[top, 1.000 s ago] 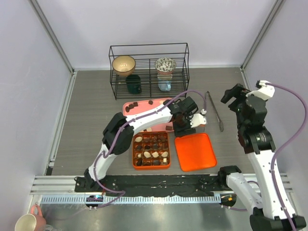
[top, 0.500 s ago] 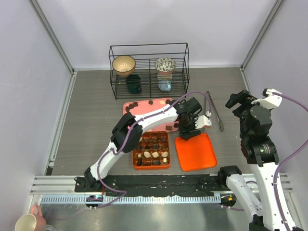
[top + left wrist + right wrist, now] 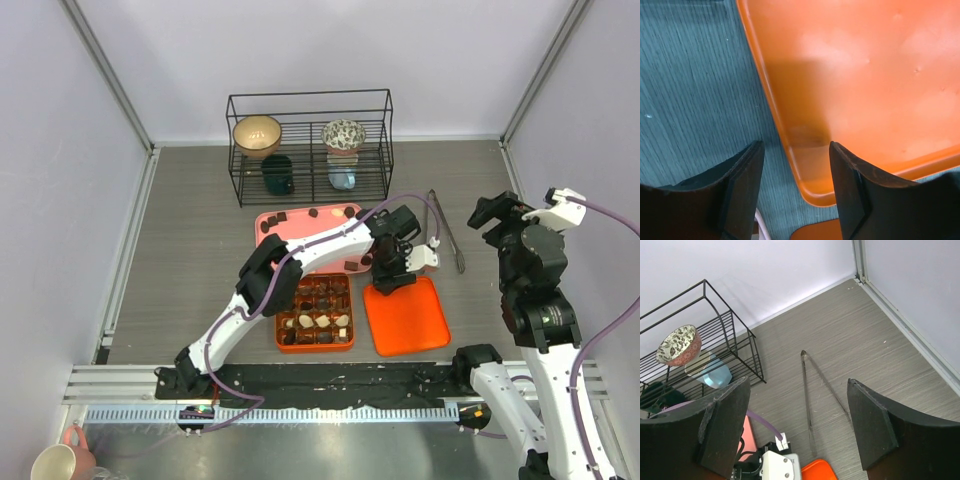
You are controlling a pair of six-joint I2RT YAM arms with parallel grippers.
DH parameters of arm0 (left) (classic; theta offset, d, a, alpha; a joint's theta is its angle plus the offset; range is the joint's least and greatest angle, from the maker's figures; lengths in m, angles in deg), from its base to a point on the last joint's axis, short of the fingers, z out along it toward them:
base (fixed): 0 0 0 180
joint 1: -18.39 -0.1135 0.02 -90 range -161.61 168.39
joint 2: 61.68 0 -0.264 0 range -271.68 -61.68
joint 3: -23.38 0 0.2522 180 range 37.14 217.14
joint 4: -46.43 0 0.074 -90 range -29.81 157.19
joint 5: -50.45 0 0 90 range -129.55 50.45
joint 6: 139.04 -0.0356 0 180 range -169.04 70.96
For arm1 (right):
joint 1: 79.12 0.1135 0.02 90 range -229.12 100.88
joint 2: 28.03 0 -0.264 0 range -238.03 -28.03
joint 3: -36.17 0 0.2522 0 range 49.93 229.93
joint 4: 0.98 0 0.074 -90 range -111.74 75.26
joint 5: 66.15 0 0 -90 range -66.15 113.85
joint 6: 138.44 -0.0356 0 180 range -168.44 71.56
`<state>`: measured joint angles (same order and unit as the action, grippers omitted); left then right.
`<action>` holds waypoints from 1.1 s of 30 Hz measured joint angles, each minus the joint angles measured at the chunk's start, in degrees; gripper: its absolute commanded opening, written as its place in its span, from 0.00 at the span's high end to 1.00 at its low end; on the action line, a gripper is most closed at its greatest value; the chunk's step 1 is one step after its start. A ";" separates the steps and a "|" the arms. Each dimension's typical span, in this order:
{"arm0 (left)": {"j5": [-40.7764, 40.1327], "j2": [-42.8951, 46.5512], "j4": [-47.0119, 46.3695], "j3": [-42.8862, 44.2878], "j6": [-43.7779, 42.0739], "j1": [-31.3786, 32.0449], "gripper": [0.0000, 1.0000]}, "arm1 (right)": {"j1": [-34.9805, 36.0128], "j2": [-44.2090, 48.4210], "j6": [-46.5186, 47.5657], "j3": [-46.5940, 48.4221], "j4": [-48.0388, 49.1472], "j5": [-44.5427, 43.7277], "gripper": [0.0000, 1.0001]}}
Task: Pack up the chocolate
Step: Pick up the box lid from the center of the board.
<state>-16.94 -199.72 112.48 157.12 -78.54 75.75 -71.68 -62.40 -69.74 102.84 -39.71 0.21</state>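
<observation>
Several chocolate pieces (image 3: 315, 308), dark, tan and cream, fill the cells of the orange gridded box (image 3: 279, 312). A few more chocolate pieces lie on the pink tray (image 3: 300, 238). My left gripper (image 3: 388, 277) (image 3: 795, 200) is open and low over the far left corner of the flat orange lid (image 3: 405, 316) (image 3: 865, 75). The lid's rim runs between its fingers (image 3: 742, 185), which do not clamp it. My right gripper (image 3: 495, 211) (image 3: 797, 425) hangs open and empty high above the table's right side.
Metal tongs (image 3: 447, 230) (image 3: 807, 400) lie on the table right of the pink tray. A black wire rack (image 3: 310, 145) (image 3: 715, 340) at the back holds bowls and cups. The lid sits right beside the gridded box.
My left gripper has moved nearer, from over the pink tray's edge down to the lid's far left corner. The right arm has swung a little to the right.
</observation>
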 measured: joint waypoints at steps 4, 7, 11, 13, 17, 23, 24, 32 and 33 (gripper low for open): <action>-0.09 -0.22 -0.07 0.15 -1.03 -0.02 0.60 | 0.35 0.20 0.13 -0.17 -0.04 0.50 0.19; -0.09 -0.50 0.02 0.46 -1.53 0.00 0.74 | 0.50 0.61 0.17 -0.24 -0.11 0.79 0.19; -0.17 -0.70 0.22 0.70 -2.51 -0.02 0.85 | 0.66 0.76 0.17 -0.33 -0.09 0.81 0.19; -0.48 -0.72 0.28 0.70 -2.60 -0.02 0.90 | 0.70 0.76 0.20 -0.44 -0.02 0.81 0.19; -1.18 -0.72 0.35 0.70 -2.47 0.00 0.96 | 0.72 0.76 0.20 -0.76 0.00 0.79 0.19; -4.00 -0.35 1.11 0.70 -2.58 0.17 1.00 | 0.72 0.79 0.13 -1.73 0.13 0.79 0.20; -5.07 -0.22 1.46 0.70 -2.58 0.24 1.00 | 0.72 0.76 0.09 -1.97 0.11 0.70 0.20; -14.88 3.72 2.08 0.63 -2.49 0.24 1.00 | 0.72 0.76 -0.13 -2.27 0.07 -0.48 0.21; -16.20 4.94 1.95 0.63 -2.51 0.22 1.00 | 0.72 0.76 -0.31 -2.27 0.02 -0.50 0.21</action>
<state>-33.14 -194.78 114.43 157.75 -81.05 75.97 -70.96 -61.64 -70.04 100.57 -39.69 -0.29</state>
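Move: Poised over the far rim of the box lid near its far-left corner, the open left fingers straddle that rim; the lid's middle lies about 8 cm back and 6 cm right, a touch lower. The chocolate box is some 18 cm left and 7 cm back, the pink tray 18 cm left and 11 cm ahead, the tongs 16 cm right and 15 cm ahead. From the right hand, the lid is about 9 cm back, 16 cm left and 31 cm below. Closing fully on the box lid's far rim, the left fingers pinch it while the hand stays almost in place. Still gripping, the hand then eases left and forward and speeds up forward and upward, about 4 cm each way and 2 cm left by the end, the fingertips swinging forward some 15 degrees. ##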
